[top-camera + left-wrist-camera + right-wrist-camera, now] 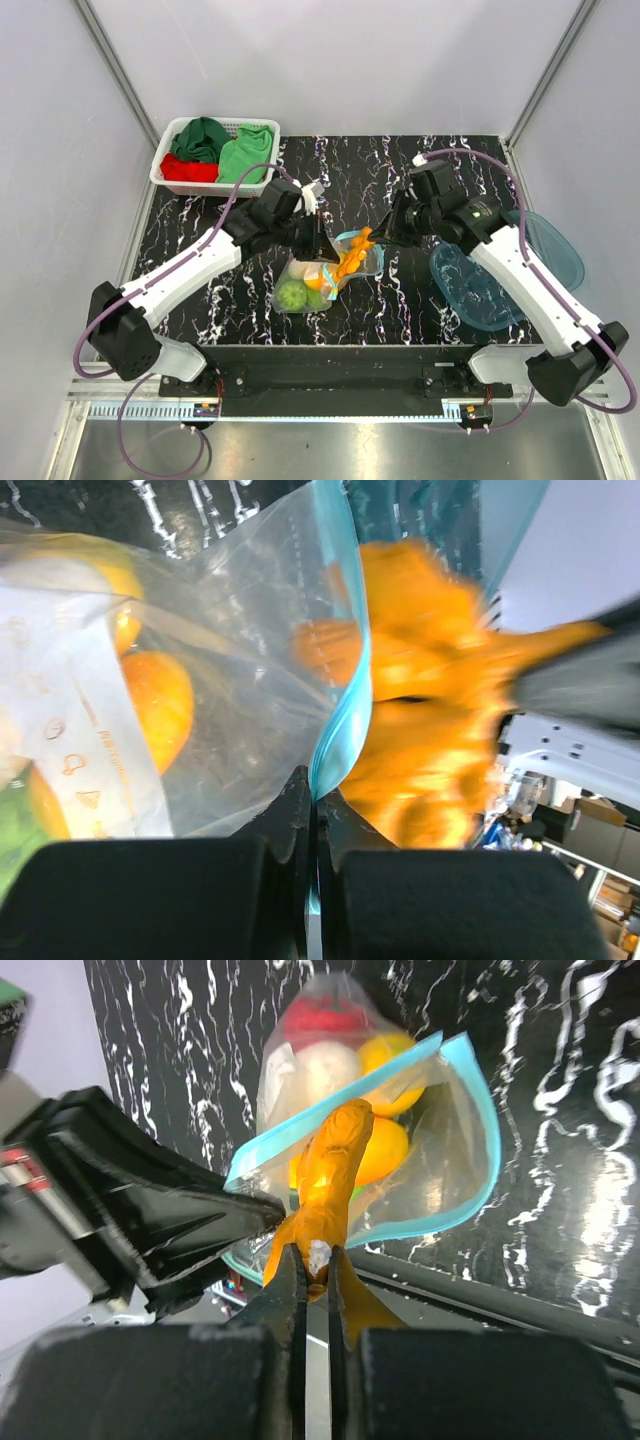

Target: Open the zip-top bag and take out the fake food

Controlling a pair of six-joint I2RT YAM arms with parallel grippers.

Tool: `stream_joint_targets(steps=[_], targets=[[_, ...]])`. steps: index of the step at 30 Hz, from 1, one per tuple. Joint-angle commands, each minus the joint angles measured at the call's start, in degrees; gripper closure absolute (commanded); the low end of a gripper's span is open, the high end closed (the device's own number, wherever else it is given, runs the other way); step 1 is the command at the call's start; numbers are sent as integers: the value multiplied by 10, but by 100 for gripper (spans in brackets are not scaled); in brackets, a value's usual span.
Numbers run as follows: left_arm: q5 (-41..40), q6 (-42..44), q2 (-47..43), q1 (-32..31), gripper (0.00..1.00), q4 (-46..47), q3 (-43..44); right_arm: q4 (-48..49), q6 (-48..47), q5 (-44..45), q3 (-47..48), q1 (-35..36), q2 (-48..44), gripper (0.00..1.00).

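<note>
The clear zip-top bag (312,285) lies mid-table with its mouth open and its light blue zip strip (470,1110) spread wide. My left gripper (322,250) is shut on one edge of that strip (335,730), holding it up. A long orange piece of fake food (353,256) sticks out of the mouth, and my right gripper (312,1260) is shut on its near end (335,1170). Inside the bag (300,1060) lie red (320,1020), pale white (325,1070), yellow (390,1055) and orange (385,1150) pieces. A green one (292,295) shows in the top view.
A white basket (162,168) holding red and green cloths stands at the back left. A translucent teal tub lies at the right, under my right arm. The table's front edge runs just below the bag.
</note>
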Motion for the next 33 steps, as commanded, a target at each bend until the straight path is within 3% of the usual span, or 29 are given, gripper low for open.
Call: stream_joint_targets(steps=[1, 4, 9, 13, 20, 24, 27, 29, 31, 32, 33], targets=[[-19, 23, -21, 3, 100, -18, 18, -92, -30, 75, 64, -5, -42, 100], [-22, 33, -27, 10, 100, -27, 18, -145, -37, 111, 76, -16, -72, 100], [-19, 50, -36, 23, 100, -36, 21, -212, -20, 249, 47, -41, -134, 100], [-15, 65, -31, 25, 100, -45, 34, -235, 7, 325, -2, -112, -163, 100], [7, 78, -58, 26, 100, -49, 21, -258, -29, 409, -29, -268, -134, 100], [22, 86, -59, 26, 100, -57, 22, -248, -72, 442, -35, -295, -78, 100], [26, 98, -61, 25, 100, -57, 26, -233, -105, 460, -42, -305, -28, 95], [20, 110, -60, 25, 100, -63, 39, -231, -126, 498, -41, -305, 9, 88], [22, 111, -59, 25, 100, -66, 43, -227, -158, 502, -26, -305, 30, 68], [24, 111, -62, 24, 100, -66, 42, -235, -162, 498, -1, -305, 47, 45], [23, 112, -63, 25, 100, -65, 42, -238, -176, 487, 12, -305, 54, 38]])
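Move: The orange fake food is already in the right fingers, hanging over the bag mouth. The clear bin it is taken to has its middle roughly 30 cm to the right, level ahead and 20 cm below; from the left hand it is some 41 cm right, 2 cm ahead and 18 cm below. The zip-top bag's middle lies about 13 cm left of the right hand, 2 cm back and 18 cm below. Keeping its pinch on the orange food, the right hand carries it up a little, then sweeps about 30 cm right, away from the bag, drawing slightly back and sinking some 10 cm over the bin. The wrist rolls left side down and turns clockwise; at the end the fingers begin opening and let the food go. The left fingers keep the bag rim pinched, easing it about 3 cm left. ##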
